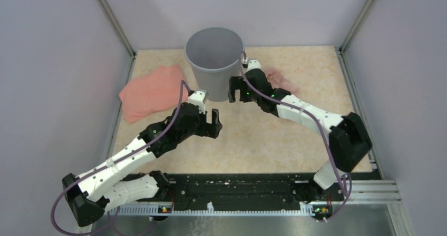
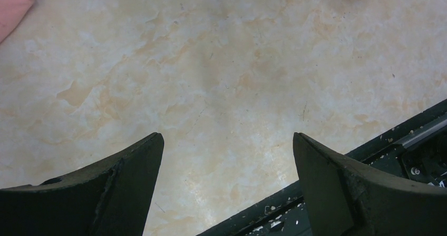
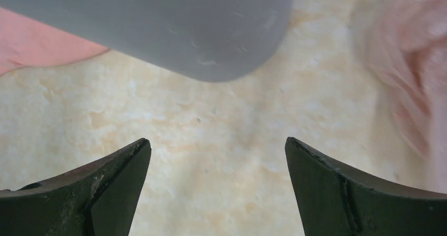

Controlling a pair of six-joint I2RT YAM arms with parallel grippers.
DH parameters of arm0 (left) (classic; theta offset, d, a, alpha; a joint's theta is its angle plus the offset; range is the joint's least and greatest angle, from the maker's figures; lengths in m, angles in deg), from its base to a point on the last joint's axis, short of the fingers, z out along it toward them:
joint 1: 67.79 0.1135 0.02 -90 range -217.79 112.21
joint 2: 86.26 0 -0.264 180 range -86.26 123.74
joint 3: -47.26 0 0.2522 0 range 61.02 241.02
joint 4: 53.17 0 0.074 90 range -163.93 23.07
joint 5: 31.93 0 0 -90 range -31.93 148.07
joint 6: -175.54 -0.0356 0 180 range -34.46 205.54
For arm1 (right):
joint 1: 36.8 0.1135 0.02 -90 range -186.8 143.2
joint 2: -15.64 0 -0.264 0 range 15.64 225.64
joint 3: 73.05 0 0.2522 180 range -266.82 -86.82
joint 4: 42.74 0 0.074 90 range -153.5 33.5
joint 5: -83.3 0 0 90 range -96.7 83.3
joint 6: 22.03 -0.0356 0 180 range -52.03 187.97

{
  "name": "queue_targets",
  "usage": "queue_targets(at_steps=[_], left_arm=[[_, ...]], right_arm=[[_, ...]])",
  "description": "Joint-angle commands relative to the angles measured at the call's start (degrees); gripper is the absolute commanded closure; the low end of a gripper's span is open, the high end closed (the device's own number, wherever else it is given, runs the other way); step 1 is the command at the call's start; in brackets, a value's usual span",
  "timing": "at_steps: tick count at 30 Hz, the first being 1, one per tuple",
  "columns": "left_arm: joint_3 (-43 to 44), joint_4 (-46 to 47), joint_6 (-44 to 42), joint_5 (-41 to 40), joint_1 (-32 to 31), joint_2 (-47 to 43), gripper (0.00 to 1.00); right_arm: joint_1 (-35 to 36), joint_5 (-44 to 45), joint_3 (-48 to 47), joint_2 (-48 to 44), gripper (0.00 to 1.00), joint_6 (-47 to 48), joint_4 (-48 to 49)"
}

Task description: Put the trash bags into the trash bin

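Note:
The grey trash bin (image 1: 214, 57) stands upright at the back middle of the table. A crumpled pale-pink trash bag (image 1: 282, 79) lies on the table right of the bin, partly behind my right arm; in the right wrist view it (image 3: 411, 62) is blurred at the right edge. My right gripper (image 1: 235, 90) hangs open just in front of the bin's base (image 3: 174, 25), with nothing between its fingers (image 3: 216, 139). My left gripper (image 1: 213, 124) is open and empty over bare table (image 2: 226, 136), a little nearer than the bin.
A folded salmon-pink sheet (image 1: 153, 91) lies flat left of the bin; its corner shows in the left wrist view (image 2: 13, 4). The black base rail (image 1: 237, 186) runs along the near edge. Grey walls enclose the table on three sides.

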State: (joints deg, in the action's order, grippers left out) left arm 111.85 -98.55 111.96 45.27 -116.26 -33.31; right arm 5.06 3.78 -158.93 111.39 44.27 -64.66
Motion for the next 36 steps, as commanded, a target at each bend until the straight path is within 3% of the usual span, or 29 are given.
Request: queue_targets(at_steps=[1, 7, 12, 19, 27, 31, 36], left_arm=[[0.8, 5.0, -0.6, 1.7, 0.3, 1.6, 0.02], [0.6, 7.4, -0.3, 4.3, 0.5, 3.8, 0.02], [0.5, 9.0, 0.2, 6.3, 0.7, 5.8, 0.02], [0.7, 9.9, 0.7, 8.0, 1.5, 7.9, 0.02], [0.2, 10.4, 1.5, 10.4, 2.3, 9.7, 0.02], [-0.4, 10.7, 1.8, 11.3, 3.3, 9.6, 0.02], [-1.1, 11.9, 2.5, 14.6, 4.4, 9.4, 0.02]], right_arm=[[-2.5, 7.3, 5.5, -12.1, 0.01, 0.6, -6.8], [-10.8, 9.6, 15.8, -23.1, 0.01, 0.5, -10.3], [-16.5, 7.3, 19.0, -24.4, 0.01, 3.6, -7.1], [-18.9, 3.8, 18.0, -16.6, 0.02, 8.1, -1.3], [-20.9, 4.6, 8.6, -2.5, 0.04, 9.3, 0.2], [-20.8, 4.1, 7.0, -1.1, 0.21, 8.0, -2.3], [-20.4, 1.7, 8.9, -4.1, 0.8, 6.4, -5.4]])
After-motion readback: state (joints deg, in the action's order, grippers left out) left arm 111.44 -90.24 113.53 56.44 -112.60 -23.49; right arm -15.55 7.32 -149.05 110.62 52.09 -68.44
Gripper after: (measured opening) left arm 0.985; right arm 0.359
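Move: The crumpled pink bag lies about 20 cm to the right hand's right, some 4 cm farther out and 8 cm below it. The trash bin stands just by that hand, its middle about 9 cm left and 7 cm ahead, some 3 cm higher. The flat pink bag is roughly 36 cm to the right hand's left and 3 cm ahead. From the left hand, the crumpled bag is about 29 cm right, 20 cm ahead, 12 cm down. The crumpled bag is reached by the right hand, which leaves the bin's side, swings about 19 cm right with a slight rise and draw back, turning some 20 degrees clockwise, then sinks roughly 10 cm while easing forward onto the bag. Its open fingers then close most of the way around a fold. The empty left hand drifts about 4 cm right and 3 cm down, still open. ##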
